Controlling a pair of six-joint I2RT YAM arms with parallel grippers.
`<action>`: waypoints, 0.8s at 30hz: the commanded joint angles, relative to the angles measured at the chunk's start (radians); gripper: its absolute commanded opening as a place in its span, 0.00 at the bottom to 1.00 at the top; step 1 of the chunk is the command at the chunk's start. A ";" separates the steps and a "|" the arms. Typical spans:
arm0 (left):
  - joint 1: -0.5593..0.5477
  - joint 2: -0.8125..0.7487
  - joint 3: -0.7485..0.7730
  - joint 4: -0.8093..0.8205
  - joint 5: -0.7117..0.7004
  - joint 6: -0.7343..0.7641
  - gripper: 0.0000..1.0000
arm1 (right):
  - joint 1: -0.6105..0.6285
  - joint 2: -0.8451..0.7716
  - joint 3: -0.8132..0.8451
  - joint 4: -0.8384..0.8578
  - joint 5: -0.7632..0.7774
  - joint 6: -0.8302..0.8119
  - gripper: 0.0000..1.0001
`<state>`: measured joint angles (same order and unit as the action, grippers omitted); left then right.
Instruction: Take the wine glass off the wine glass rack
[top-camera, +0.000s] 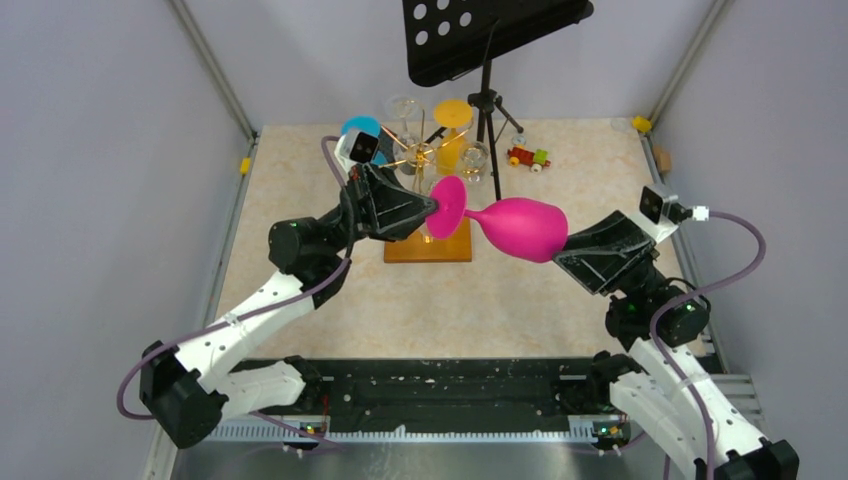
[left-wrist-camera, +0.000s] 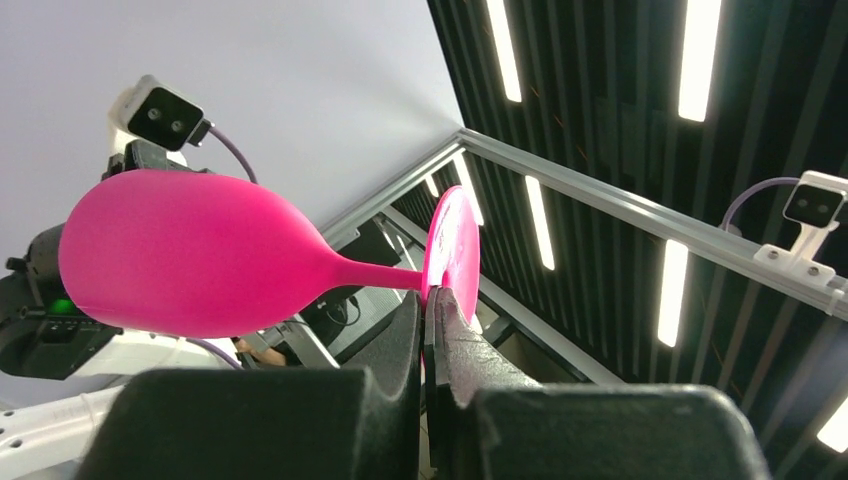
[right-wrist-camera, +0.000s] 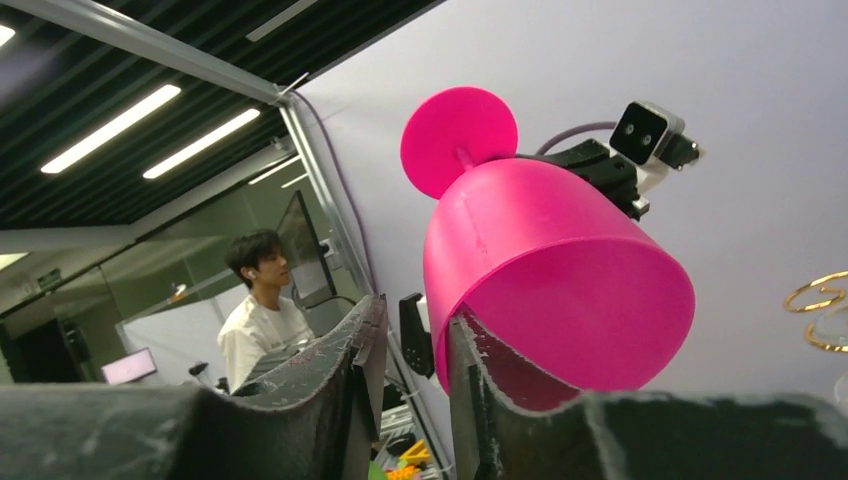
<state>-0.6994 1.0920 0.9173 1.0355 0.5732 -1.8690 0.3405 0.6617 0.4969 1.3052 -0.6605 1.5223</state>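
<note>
A pink wine glass hangs on its side in the air, just in front of the wine glass rack, a gold wire tree on a wooden base. My left gripper is shut on the edge of the glass's round foot; in the left wrist view the gripper pinches it, with the bowl to the left. My right gripper is at the bowl's mouth. In the right wrist view that gripper straddles the rim of the glass: one finger is inside the bowl, the other stands apart outside.
A black music stand on a tripod stands just behind the rack. Clear glasses, a yellow one and a blue one stay on or by the rack. A toy train lies at the back right. Walls close off both sides.
</note>
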 joint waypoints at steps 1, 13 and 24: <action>-0.008 0.033 0.044 0.076 -0.007 0.000 0.00 | 0.013 0.018 0.072 0.123 -0.013 -0.012 0.23; -0.016 0.022 0.035 0.058 0.032 0.151 0.49 | 0.015 -0.034 0.059 0.007 0.117 -0.116 0.00; -0.008 -0.137 -0.026 -0.328 -0.055 0.528 0.95 | 0.015 -0.184 0.256 -0.803 0.320 -0.540 0.00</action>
<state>-0.7128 1.0088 0.8604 0.8810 0.5316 -1.5555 0.3450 0.4877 0.6342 0.8394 -0.4465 1.1793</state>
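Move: The pink wine glass lies nearly level between the hands, its foot in the left hand's pinch and its rim between the right hand's half-open fingers. Its middle is about 8 cm left, 3 cm ahead and 3 cm above the right hand; from the left hand, 11 cm right, 1 cm back and 3 cm below. The rack hub stands about 15 cm ahead, 22 cm left and level; the yellow glass is 23 cm ahead, 18 cm left and 8 cm below, both counted from the right hand. The right hand first shuts its fingers on the wine glass's rim, one pad inside the bowl, while the left keeps its pinch on the foot; then the left opens wide, lets go and sinks about 3 cm. The right carries the glass up some 4 cm, also to the right and a little forward, turning about 20 degrees clockwise. ##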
